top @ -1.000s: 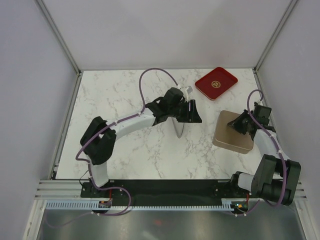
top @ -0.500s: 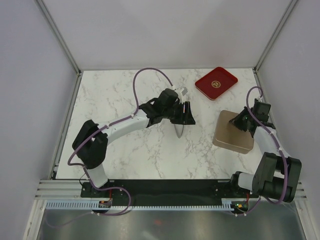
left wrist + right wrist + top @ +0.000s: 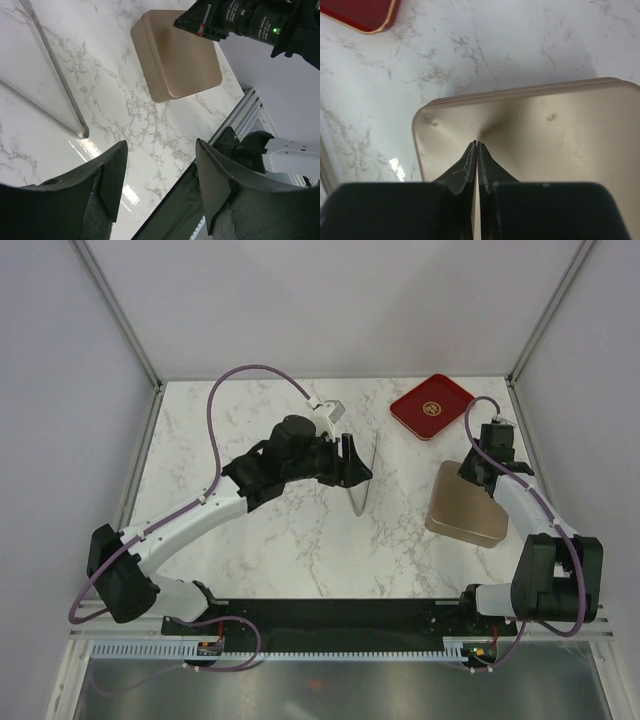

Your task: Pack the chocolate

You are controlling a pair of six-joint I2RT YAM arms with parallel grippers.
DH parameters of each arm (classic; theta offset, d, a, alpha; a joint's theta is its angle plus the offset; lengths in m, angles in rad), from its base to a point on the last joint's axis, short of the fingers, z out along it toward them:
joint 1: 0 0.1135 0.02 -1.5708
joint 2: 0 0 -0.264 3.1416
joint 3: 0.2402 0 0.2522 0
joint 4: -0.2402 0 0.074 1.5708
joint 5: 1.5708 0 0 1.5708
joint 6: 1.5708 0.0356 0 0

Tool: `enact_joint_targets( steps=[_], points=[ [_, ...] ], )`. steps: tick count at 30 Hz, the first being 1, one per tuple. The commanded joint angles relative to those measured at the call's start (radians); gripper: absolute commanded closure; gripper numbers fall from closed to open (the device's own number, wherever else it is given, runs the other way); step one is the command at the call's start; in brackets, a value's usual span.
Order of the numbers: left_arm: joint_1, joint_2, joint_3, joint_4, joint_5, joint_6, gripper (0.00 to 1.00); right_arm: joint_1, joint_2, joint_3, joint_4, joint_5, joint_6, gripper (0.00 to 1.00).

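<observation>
No chocolate shows in any view. My left gripper (image 3: 352, 456) (image 3: 161, 145) hovers over the middle of the marble table with its jaws open and nothing between them. It looks down past a clear, thin-edged panel (image 3: 362, 490) (image 3: 62, 80) toward the tan rose-gold box (image 3: 465, 504) (image 3: 177, 55). My right gripper (image 3: 476, 472) (image 3: 478, 144) is shut and holds nothing. Its tips point at the box's smooth closed top (image 3: 545, 145), near the far left corner. A red tray with a gold emblem (image 3: 432, 406) (image 3: 362, 12) lies at the far right.
Grey walls stand on the left, back and right of the table (image 3: 230, 440). A black rail (image 3: 330, 612) (image 3: 175, 210) runs along its near edge between the arm bases. A purple cable (image 3: 250, 370) arcs above the left arm.
The left arm has stretched out and its gripper has slid left and a little farther back, its jaws slightly wider. The right gripper has moved up the box toward its far corner.
</observation>
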State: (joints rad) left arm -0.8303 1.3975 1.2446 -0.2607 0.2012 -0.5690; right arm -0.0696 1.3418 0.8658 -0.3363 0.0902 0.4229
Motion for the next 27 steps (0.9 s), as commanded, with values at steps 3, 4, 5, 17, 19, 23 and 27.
enact_joint_targets(
  steps=[3, 4, 5, 17, 19, 23, 27],
  points=[
    [0.003, -0.023, -0.073, -0.038, -0.095, 0.034, 0.35, -0.002, 0.063, -0.014, 0.086, 0.16, -0.007, 0.93],
    [0.005, -0.019, -0.077, -0.041, -0.095, 0.029, 0.35, -0.001, 0.078, -0.013, 0.121, 0.169, -0.006, 0.93],
    [0.003, -0.005, -0.08, -0.041, -0.091, 0.024, 0.35, -0.002, 0.112, -0.011, 0.135, 0.174, -0.007, 0.93],
    [0.003, 0.081, -0.01, -0.045, -0.075, -0.02, 0.35, 0.001, 0.146, -0.014, 0.174, 0.117, -0.015, 0.93],
    [0.003, 0.077, -0.002, -0.046, -0.074, -0.017, 0.35, 0.008, 0.125, 0.007, 0.145, 0.112, -0.01, 0.92],
    [0.003, 0.035, 0.007, -0.048, -0.083, 0.003, 0.35, 0.019, 0.068, 0.056, 0.091, 0.082, -0.001, 0.92],
    [0.002, -0.031, -0.007, -0.06, -0.094, 0.024, 0.35, 0.062, 0.037, 0.079, 0.063, -0.012, 0.002, 0.92]
  ],
)
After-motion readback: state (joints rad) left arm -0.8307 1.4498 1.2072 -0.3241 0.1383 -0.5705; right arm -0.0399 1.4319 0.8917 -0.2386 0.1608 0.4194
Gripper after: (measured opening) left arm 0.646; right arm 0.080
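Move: The closed box's lid lies just under the shut right gripper: its middle is about 6 cm back and 3 cm to the right, some 3 cm below, so the fingers are near its far left corner. From this hand the red tray sits roughly 17 cm ahead and 8 cm left, and the metal tongs about 24 cm left, level with it, both some 7 cm lower. From the open left gripper, the lid's middle is about 4 cm ahead, 29 cm right and 19 cm below. Keep the right gripper shut and sweep it low over the lid, about 4 cm forward towards its far edge while easing some 3 cm right and 2 cm down; then bring it partway back, left and slightly up. Meanwhile sink the left gripper about 7 cm, still open and empty, tipping it slightly, then raise it a little. Finger contact with the lid can't be made out. ##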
